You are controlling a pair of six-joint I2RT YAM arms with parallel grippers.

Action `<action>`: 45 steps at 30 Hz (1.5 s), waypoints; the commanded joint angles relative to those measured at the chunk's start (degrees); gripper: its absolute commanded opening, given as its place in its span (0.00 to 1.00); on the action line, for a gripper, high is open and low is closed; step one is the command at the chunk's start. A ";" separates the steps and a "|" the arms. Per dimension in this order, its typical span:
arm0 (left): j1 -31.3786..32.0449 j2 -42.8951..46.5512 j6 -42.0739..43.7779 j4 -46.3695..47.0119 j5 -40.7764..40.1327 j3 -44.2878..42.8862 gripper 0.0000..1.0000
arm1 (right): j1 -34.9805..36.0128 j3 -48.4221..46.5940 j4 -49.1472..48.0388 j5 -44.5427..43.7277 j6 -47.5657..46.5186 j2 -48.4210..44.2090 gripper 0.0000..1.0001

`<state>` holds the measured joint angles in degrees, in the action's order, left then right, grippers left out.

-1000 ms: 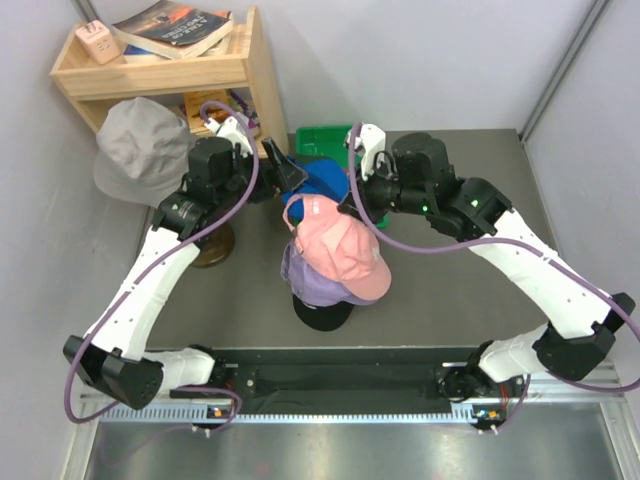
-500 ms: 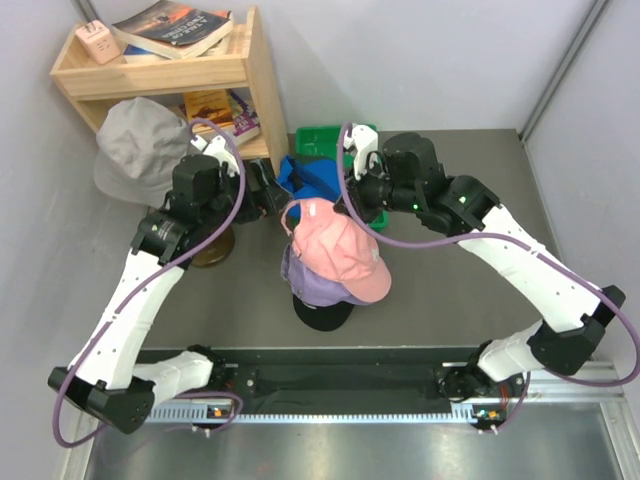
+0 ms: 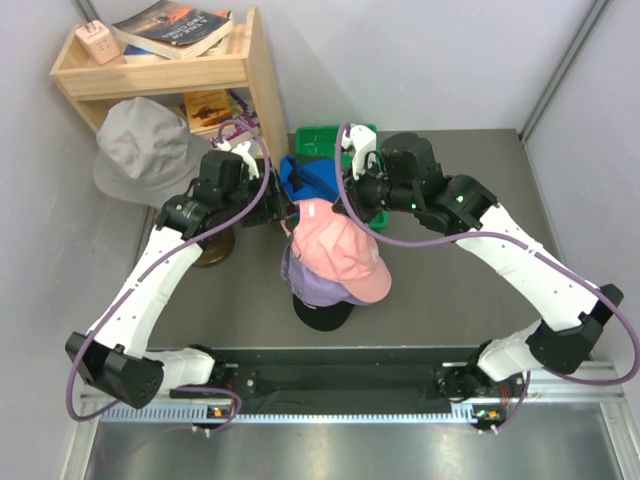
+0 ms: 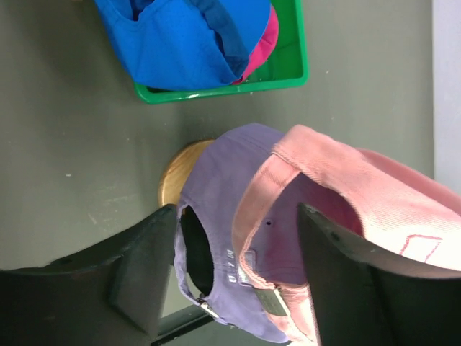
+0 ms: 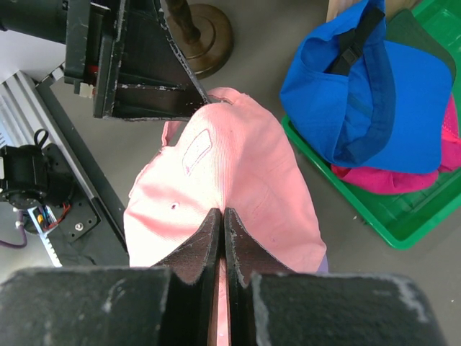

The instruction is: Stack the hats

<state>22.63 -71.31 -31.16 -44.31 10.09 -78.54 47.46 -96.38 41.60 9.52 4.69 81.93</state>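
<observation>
A pink cap (image 3: pixel 345 250) tops a stack over a lavender cap (image 3: pixel 303 280) and a black cap (image 3: pixel 322 313). My right gripper (image 5: pixel 221 213) is shut on the crown fabric of the pink cap (image 5: pixel 230 166); in the top view it (image 3: pixel 345 200) is at the cap's far end. My left gripper (image 4: pixel 236 213) is open, its jaws either side of the back straps of the pink cap (image 4: pixel 374 194) and lavender cap (image 4: pixel 216 173). A bright blue cap (image 3: pixel 310 178) lies over a magenta cap (image 5: pixel 389 176) and a dark green cap (image 5: pixel 410 29) in a green bin (image 5: pixel 360 209).
A round wooden base (image 4: pixel 176 173) shows under the stack. A grey bucket hat (image 3: pixel 140 145) sits on a stand with a brown foot (image 3: pixel 210 250) at the left. A wooden shelf (image 3: pixel 160 65) with books stands at the back left.
My left gripper pulled back left from the blue cap, then came in to the back of the pink cap. My right gripper shifted slightly left, staying shut on the pink cap.
</observation>
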 commanded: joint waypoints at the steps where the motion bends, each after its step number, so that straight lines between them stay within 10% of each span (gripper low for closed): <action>1: -0.04 -0.23 1.19 -0.77 0.46 -1.70 0.67 | 0.79 -1.71 -3.20 0.41 0.41 -0.28 0.00; 21: -0.04 0.47 0.49 -4.90 0.02 0.76 0.06 | 0.96 -1.53 -3.72 2.43 0.06 1.48 0.00; 29: -0.13 1.52 -0.66 -7.88 -0.85 2.43 0.00 | 1.40 -0.57 -3.20 2.61 1.02 1.30 0.00; 36: -0.04 3.89 -0.92 -9.39 -1.21 4.36 0.00 | 1.49 1.54 -3.81 -0.11 4.97 -1.07 0.69; 45: -0.04 7.41 -1.19 -9.82 0.55 8.49 0.00 | -5.88 13.13 -6.70 -2.76 19.99 -10.29 0.85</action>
<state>22.63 -66.52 -31.94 -52.80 10.31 -71.29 45.98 -86.46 39.05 7.77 16.32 77.71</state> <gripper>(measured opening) 0.021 0.844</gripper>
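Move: The strap at the back of the pink cap already hangs between my open left fingers, about 1 cm below and level otherwise. The purple cap on the stand is some 8 cm back, 8 cm right and 10 cm below my left hand; the blue hat lies about 18 cm ahead, 7 cm right and 20 cm down. From my right hand, which pinches the pink crown, that purple cap is about 3 cm back, 4 cm left and 16 cm lower. I shut my left fingers on the pink cap's back strap, then draw it back and down, about 5 cm each way, a little to my left, down over the rear of the purple cap, fingers tipping down some 10 degrees. My right hand keeps its pinch on the crown, then opens wide, lets go and sinks about 3 cm, swinging slightly right. ##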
